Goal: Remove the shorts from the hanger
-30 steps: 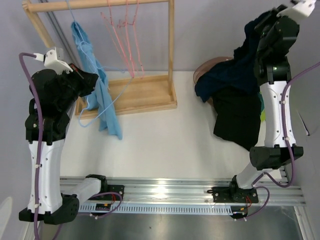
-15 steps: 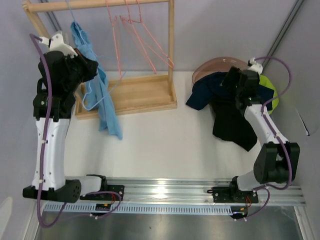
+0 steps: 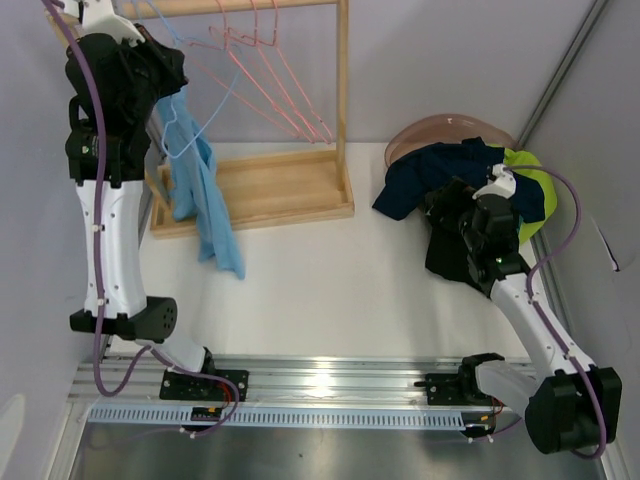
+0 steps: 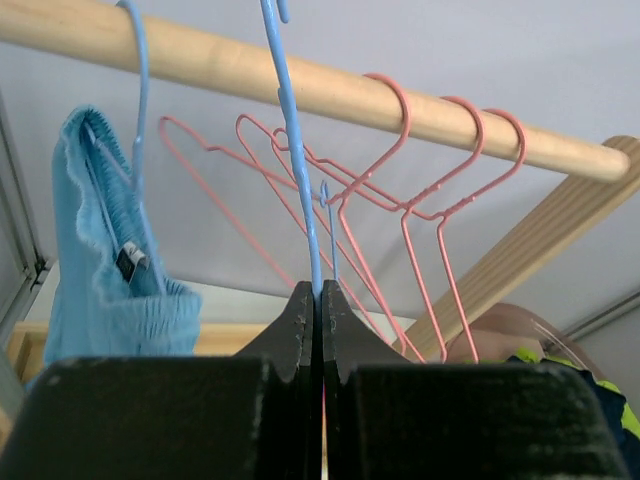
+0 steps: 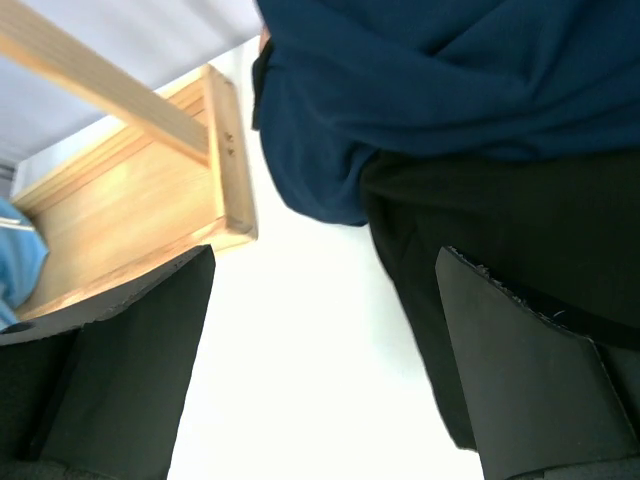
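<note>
The light blue shorts hang from a blue wire hanger at the left end of the wooden rack's rail. My left gripper is raised near the rail and shut on another, empty blue hanger's wire, with the light blue shorts to its left. My right gripper stands open low over the table, nothing between its fingers. Just ahead of it lie the navy shorts and the black shorts. The lime green shorts lie behind them.
Several bare pink hangers hang on the rail to the right of the blue one. The rack's wooden base tray sits at the back left. A pink basket stands behind the heap of shorts on the right.
The left arm rose towards the rail, lifting an empty blue hanger. The right gripper opened, let the dark shorts drop on the heap and came down low.
</note>
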Robot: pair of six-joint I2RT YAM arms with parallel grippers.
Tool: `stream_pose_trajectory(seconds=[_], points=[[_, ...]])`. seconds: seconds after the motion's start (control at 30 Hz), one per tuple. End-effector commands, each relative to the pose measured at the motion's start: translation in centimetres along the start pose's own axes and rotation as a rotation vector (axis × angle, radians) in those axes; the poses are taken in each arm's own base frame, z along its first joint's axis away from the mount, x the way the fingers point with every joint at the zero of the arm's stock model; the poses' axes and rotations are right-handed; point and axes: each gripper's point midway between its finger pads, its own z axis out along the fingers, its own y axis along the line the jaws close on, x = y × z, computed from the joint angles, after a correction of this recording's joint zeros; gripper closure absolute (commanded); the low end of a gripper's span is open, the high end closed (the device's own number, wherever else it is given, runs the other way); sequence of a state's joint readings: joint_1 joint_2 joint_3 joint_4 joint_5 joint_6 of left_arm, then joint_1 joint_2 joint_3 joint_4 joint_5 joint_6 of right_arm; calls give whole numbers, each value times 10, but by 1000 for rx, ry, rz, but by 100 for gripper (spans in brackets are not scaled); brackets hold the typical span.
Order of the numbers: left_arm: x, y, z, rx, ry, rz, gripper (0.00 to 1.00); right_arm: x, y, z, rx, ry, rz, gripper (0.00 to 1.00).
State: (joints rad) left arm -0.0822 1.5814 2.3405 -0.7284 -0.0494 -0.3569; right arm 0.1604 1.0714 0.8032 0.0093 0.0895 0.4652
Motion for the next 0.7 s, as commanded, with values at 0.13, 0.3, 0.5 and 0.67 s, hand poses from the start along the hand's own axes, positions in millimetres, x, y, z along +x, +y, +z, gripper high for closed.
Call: stream_pose_trajectory(seconds=[0.13, 0.3, 0.5, 0.67], points=[[-5, -10, 46, 43, -53, 3, 100, 9, 10, -19, -69, -11, 32, 1], [6, -16, 81, 80, -67, -7, 100, 21, 6, -19, -72, 15, 12, 1], [15, -19, 92, 84, -50, -30, 100, 37, -2, -17, -58, 40, 5, 1], [29, -19, 73, 76, 5, 0, 94, 40, -3, -17, -60, 44, 15, 0]])
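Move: The wooden rod, where the empty blue hanger held by the left hand is taken, crosses about 11 cm straight ahead of that hand and some 3 cm above it. The light-blue shorts hang from the rod's left part, roughly 10 cm ahead, 8 cm left and 15 cm below; the pink hangers hang about 11 cm ahead, 9 cm right and 4 cm below. From the right hand, the same spot on the rod lies about 15 cm ahead, 46 cm left and 33 cm above. The empty blue hanger, still pinched by its neck with the hook up, is carried by the left hand about 9 cm forward to the rod while sinking some 4 cm, bringing the hook down over the rod; the hand then stops with its fingers still about shut on the neck. The right hand, wide open and empty, eases back about 3 cm, then sinks some 4 cm beside the heaped shorts. ##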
